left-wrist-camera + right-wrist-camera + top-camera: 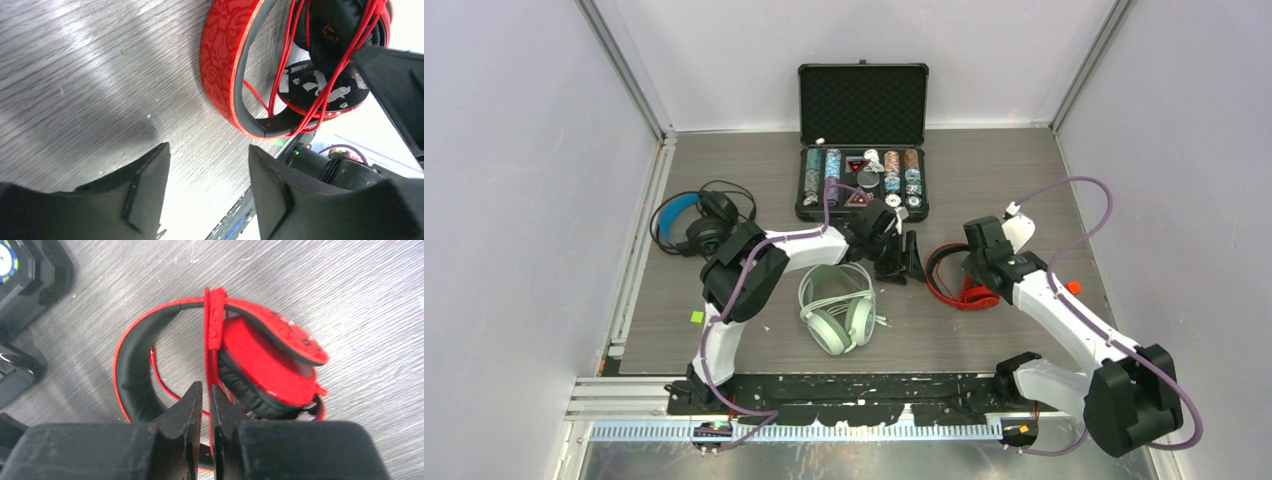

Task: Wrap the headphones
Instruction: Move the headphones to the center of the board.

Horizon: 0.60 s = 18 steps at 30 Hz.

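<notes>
The red headphones [930, 273] lie right of centre, with their red cable [289, 55] wound around the folded ear cups [265, 365]. My right gripper [205, 385] is over them, its jaws pinched on the red cable just below the inline remote [214, 320]. My left gripper [208, 146] hangs open just left of the red headband [220, 70], nothing between its fingers. The mint-green headphones [836, 305] lie at centre front with a white cable. The black headphones with a blue band [692, 222] lie at the left.
An open black case of poker chips [862, 180] stands at the back centre, close behind my left gripper [902, 260]. A small green piece [696, 317] lies front left. Enclosure walls close both sides and the back.
</notes>
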### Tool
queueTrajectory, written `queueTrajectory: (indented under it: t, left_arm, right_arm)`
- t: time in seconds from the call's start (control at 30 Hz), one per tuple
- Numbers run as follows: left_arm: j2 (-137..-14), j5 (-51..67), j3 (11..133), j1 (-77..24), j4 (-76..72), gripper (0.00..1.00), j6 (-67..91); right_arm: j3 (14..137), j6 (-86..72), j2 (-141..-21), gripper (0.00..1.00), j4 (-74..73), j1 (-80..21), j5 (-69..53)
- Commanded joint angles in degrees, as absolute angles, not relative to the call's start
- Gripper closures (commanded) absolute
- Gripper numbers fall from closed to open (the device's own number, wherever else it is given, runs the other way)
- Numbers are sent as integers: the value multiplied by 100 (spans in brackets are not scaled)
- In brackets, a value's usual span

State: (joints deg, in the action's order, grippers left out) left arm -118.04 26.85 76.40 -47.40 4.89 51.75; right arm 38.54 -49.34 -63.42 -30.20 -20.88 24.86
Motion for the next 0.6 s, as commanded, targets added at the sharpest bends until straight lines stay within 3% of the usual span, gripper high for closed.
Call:
queueTrajectory:
  t: [0.0,0.17,0.23,0.4,0.57]
  left_arm:
    - [-11082,2246,8195,-4695,1499,35,4369]
    - [-10455,1193,8686,-4351,2898,19,3654]
    - [-10133,684,8831,-4104,3324,1,3365]
    - [-9337,-530,9118,-3015,4403,0,3016]
    - [-8736,-716,8709,-1149,4790,0,3877]
  right_arm:
    - [4031,-4454,-5898,83,-3069,-1913,2595]
    - [4463,-4134,-5511,74,-3008,-1916,1941]
    - [4655,-4071,-5388,70,-3040,-1916,1678]
    - [5014,-4101,-5055,58,-2913,-1935,983]
    - [5229,-4043,-4825,48,-2696,-1951,482]
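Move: The left hand, free and part open just beyond and left of the red headphones, heads for the black headphones, about 50 cm to its left, 10 cm farther out and near its height; the red pair is some 10 cm right and 4 cm back, the green pair 20 cm left and 9 back, the chip case 12 cm left and 21 ahead. The right hand is just over the red headphones, their middle 2 cm left and 3 below; the black pair lies about 62 cm left and 9 ahead. The left hand leaves the red headphones, first climbing and then sweeping left and outward towards the black headphones, some 25 cm left, 18 cm up and 14 cm forward, picking up speed while its fingers spread fully and the wrist swings round about 30 degrees counter-clockwise. The right hand comes free of the red headphones, rising about 13 cm and then also drifting some 4 cm left, its fingers easing from nearly shut to about half open as they tip up towards level. ##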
